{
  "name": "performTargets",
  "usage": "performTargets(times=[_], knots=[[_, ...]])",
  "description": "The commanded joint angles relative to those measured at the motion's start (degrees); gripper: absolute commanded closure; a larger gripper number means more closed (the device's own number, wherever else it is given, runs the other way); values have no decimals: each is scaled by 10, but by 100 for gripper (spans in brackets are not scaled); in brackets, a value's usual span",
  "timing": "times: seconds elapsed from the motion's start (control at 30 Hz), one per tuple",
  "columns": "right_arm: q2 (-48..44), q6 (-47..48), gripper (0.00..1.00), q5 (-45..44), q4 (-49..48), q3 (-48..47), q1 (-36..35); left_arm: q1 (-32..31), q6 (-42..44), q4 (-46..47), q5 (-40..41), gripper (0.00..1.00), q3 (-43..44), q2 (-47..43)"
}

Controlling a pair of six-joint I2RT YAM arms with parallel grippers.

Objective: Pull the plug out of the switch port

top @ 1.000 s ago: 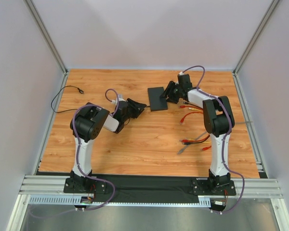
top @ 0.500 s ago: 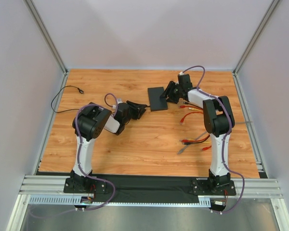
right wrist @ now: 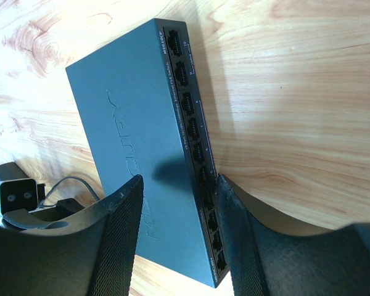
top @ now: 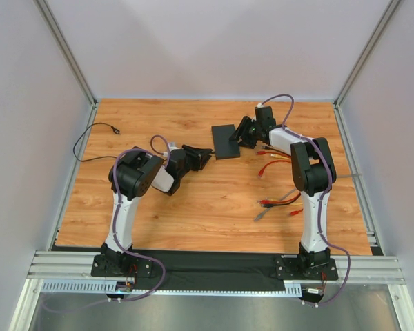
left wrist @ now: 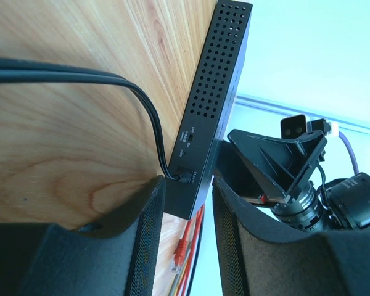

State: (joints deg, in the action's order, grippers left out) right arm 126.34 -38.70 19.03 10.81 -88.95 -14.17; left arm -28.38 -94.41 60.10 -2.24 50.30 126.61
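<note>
The switch (top: 224,141) is a flat black box lying on the wooden table, with its vented back side (left wrist: 213,105) facing the left wrist camera. A black cable's plug (left wrist: 182,177) sits in a port at that side's near corner. My left gripper (left wrist: 188,182) is open and straddles this corner, its left fingertip just beside the plug. In the top view the left gripper (top: 205,157) is at the switch's left near end. My right gripper (top: 243,134) holds the switch (right wrist: 135,142) from the right. Its jaws (right wrist: 180,179) are half open over the long edge, one finger against the socket row.
Loose red, yellow and grey patch cables (top: 272,158) lie right of the switch, and more (top: 276,203) lie by the right arm. One red connector (left wrist: 182,237) shows just past the switch. A thin black cable (top: 90,141) loops at the table's left edge. Grey walls enclose the table.
My left gripper has stayed at the switch's corner, and its jaws have narrowed a little. The right gripper and the switch have not moved.
</note>
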Motion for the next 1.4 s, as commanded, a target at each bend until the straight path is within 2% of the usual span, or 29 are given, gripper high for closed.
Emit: performTargets(times=[0.0, 0.57, 0.87, 1.2, 1.37], knots=[[0, 6, 47, 8, 4, -14, 2, -3, -34, -10, 20, 55, -19, 26], [-4, 8, 47, 7, 5, -13, 1, -11, -34, -7, 21, 61, -7, 36], [-4, 32, 47, -2, 23, -30, 1, -12, -17, -16, 15, 73, 3, 39], [-28, 138, 42, -79, 137, -93, -2, -12, -13, -9, -1, 90, 12, 58], [-39, 157, 48, -49, 134, -102, -16, -12, -2, -11, -2, 98, 14, 57]])
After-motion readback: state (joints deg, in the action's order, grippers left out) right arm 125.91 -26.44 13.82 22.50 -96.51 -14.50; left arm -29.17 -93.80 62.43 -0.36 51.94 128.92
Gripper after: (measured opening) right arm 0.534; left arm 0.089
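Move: The power plug in the switch's left side lies roughly 2 cm ahead of the open left fingers, 1 cm to their right and 1 cm lower. The switch's middle is about 4 cm beyond that plug and 4 cm to its right; a loose red plug lies some 15 cm right of it, level with it. From the right hand, which straddles the switch's port edge, the power plug is about 4 cm back, 7 cm left and 2 cm below. The power plug is pinched between the left fingertips, which close slowly from about half open to almost shut and nudge under 1 cm forward and right, into the switch's side. The right hand waits open at the port edge, then late on backs off, rising and going right about 2 cm each and tilting some 10 degrees. ##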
